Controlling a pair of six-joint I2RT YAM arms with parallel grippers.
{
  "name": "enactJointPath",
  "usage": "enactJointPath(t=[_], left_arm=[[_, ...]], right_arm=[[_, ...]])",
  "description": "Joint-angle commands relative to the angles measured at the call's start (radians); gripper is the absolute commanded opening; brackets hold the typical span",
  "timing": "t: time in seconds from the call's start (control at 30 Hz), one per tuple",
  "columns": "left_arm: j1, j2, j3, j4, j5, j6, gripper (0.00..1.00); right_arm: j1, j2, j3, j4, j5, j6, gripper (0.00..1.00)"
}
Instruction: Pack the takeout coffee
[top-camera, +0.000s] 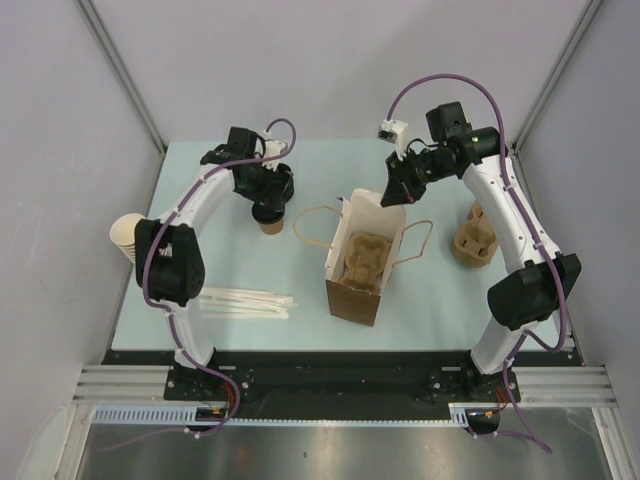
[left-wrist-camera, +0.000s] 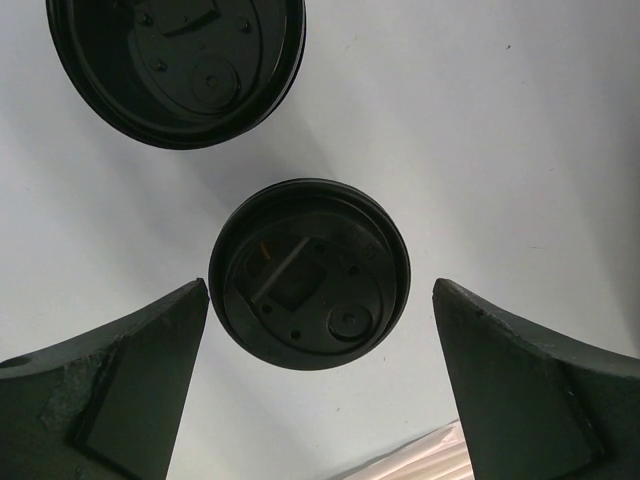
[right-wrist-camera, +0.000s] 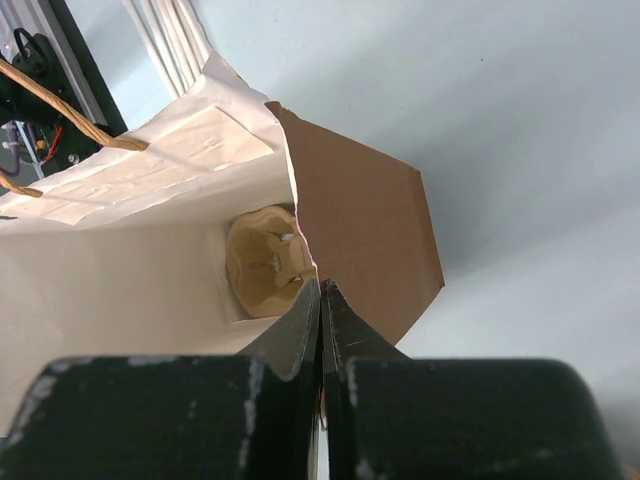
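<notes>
The takeout coffee (top-camera: 270, 225), a small kraft cup with a black lid, stands on the table left of the paper bag (top-camera: 350, 300). My left gripper (top-camera: 270, 203) hovers right above it, open. In the left wrist view the cup's lid (left-wrist-camera: 310, 272) sits between and just ahead of the spread fingers (left-wrist-camera: 130, 380); nothing is held. My right gripper (top-camera: 395, 192) is shut on the bag's far upper edge. In the right wrist view the fingertips (right-wrist-camera: 322, 300) pinch the brown wall (right-wrist-camera: 370, 230), with the white inside to the left.
A pulp cup carrier (top-camera: 362, 258) lies inside the bag, also in the right wrist view (right-wrist-camera: 265, 262). More carriers (top-camera: 475, 238) stand at the right. Cream cups (top-camera: 125, 238) are at the left edge, straws (top-camera: 245, 303) at the front left. A second black lid (left-wrist-camera: 175, 60) is beyond the cup.
</notes>
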Motion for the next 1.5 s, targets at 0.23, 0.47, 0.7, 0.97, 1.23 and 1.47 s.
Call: enactJointPath(t=[0.23,0.47,0.7,0.97,1.23,1.47], left_arm=[[0.030,0.032,0.038,-0.005,0.002,0.013,0.99],[0.034,0.048,0.038,-0.006,0.019,0.008,0.99],[0.044,0.063,0.044,-0.005,0.032,-0.001,0.96],[0.045,0.074,0.048,-0.009,0.041,-0.004,0.89],[0.047,0.088,0.052,-0.022,0.047,-0.010,0.91],[0.048,0.054,0.053,-0.042,0.064,-0.004,0.58]], right_arm=[[-0.007,0.005,-0.001,0.018,-0.035,-0.001,0.00],[-0.010,0.008,-0.001,0.018,-0.038,-0.003,0.00],[-0.012,0.014,-0.001,0.018,-0.041,-0.003,0.00],[-0.012,0.017,0.000,0.020,-0.043,-0.003,0.00],[-0.013,0.016,0.002,0.017,-0.041,-0.007,0.00],[-0.015,0.013,0.000,0.007,-0.044,-0.009,0.00]])
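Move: The lidded coffee cup sits just below the open left fingers, its middle about 6 cm down and a centimetre each forward and left. The stack of black lids is some 9 cm beyond the cup; the straws lie roughly 21 cm behind the cup and 5 cm left of it, and the paper bag is 15 cm back and 22 cm right of it. From the right hand the cup lies about 12 cm ahead, 29 cm left and 20 cm down. Bring the left gripper straight down about 2.5 cm, easing roughly 1 cm left, so the open fingers straddle the black lid of the coffee cup. Hold there and close them from wide open to about three quarters, until the fingertips meet the lid's rim on both sides. Tip the wrist only some 5 degrees. ##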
